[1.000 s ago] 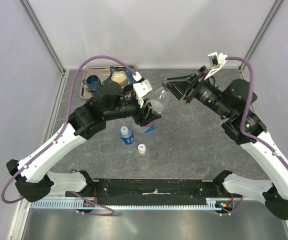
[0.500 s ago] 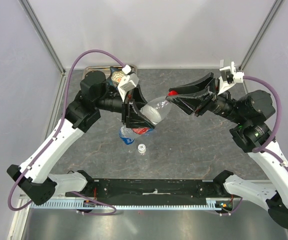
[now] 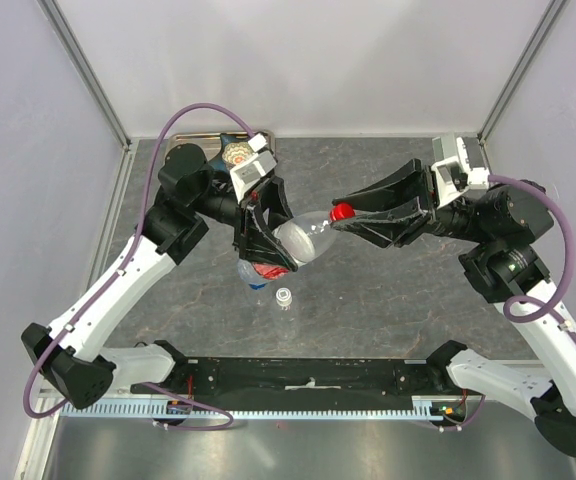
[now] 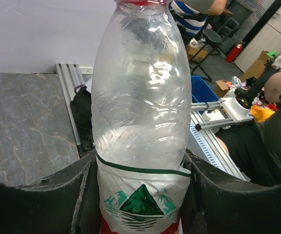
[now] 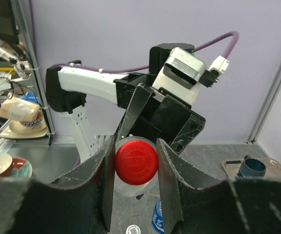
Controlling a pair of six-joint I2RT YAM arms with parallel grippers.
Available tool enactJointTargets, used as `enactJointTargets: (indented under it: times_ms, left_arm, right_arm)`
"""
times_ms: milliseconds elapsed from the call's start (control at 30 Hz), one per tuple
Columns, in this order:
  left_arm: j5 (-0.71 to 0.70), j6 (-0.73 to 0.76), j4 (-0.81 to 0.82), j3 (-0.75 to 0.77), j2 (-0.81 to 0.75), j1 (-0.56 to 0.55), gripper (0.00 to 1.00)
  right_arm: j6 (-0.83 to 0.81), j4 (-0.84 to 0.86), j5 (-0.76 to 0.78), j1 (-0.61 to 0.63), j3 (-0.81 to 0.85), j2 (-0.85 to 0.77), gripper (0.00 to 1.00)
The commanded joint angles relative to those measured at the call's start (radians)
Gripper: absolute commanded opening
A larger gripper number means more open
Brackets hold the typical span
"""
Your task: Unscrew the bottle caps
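Note:
My left gripper (image 3: 273, 250) is shut on the red-labelled clear bottle (image 3: 303, 232) and holds it tilted above the table, neck toward the right. In the left wrist view the bottle (image 4: 140, 97) fills the gap between the fingers (image 4: 43, 195), gripped at its label. Its red cap (image 3: 342, 211) sits between the fingers of my right gripper (image 3: 346, 212). In the right wrist view both fingers press the red cap (image 5: 136, 161) on its sides. A blue-labelled bottle (image 3: 253, 275) and a tiny bottle with a white cap (image 3: 284, 297) stand on the table below.
A metal tray (image 3: 180, 150) lies at the back left with a patterned dish (image 3: 236, 153) on it. The right wrist view shows the tray (image 5: 233, 165) with a dark blue mug (image 5: 251, 167), and the blue bottle (image 5: 159, 214).
The left arm lifted and tilted the red-labelled bottle toward the right. The right gripper came in from the back and closed round the red cap.

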Motion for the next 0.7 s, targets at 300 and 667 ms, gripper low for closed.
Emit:
enactJointTargets:
  times_ms: [300, 667]
  left_arm:
    - [-0.041, 0.028, 0.035, 0.045, -0.021, 0.014, 0.17]
    - [-0.253, 0.205, -0.183, 0.096, -0.024, 0.012, 0.17]
  right_arm:
    - [-0.113, -0.222, -0.005, 0.006, 0.020, 0.005, 0.10]
    - [-0.006, -0.380, 0.607, 0.006, 0.184, 0.053, 0.98]
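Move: The right fingers already pinch the red cap, level with the hand point. From the left hand, which holds that bottle by its label, the cap lies about 3 cm ahead, 8 cm right and 9 cm up. On the table, 30-odd cm below the hands, the blue-label bottle stands some 7 cm ahead and 8 cm left of the left hand; the small white cap is about 1 cm ahead and 3 cm left of the left hand. The right fingers let go of the red cap, opening wide after both hands ease back about 1 cm or less. The right hand then swings forward some 7 cm, sinking slightly and turning about 20 degrees clockwise, its open fingers staying around the cap. The left hand keeps its grip on the bottle and carries it forward about 4 cm, turning slightly counter-clockwise. ##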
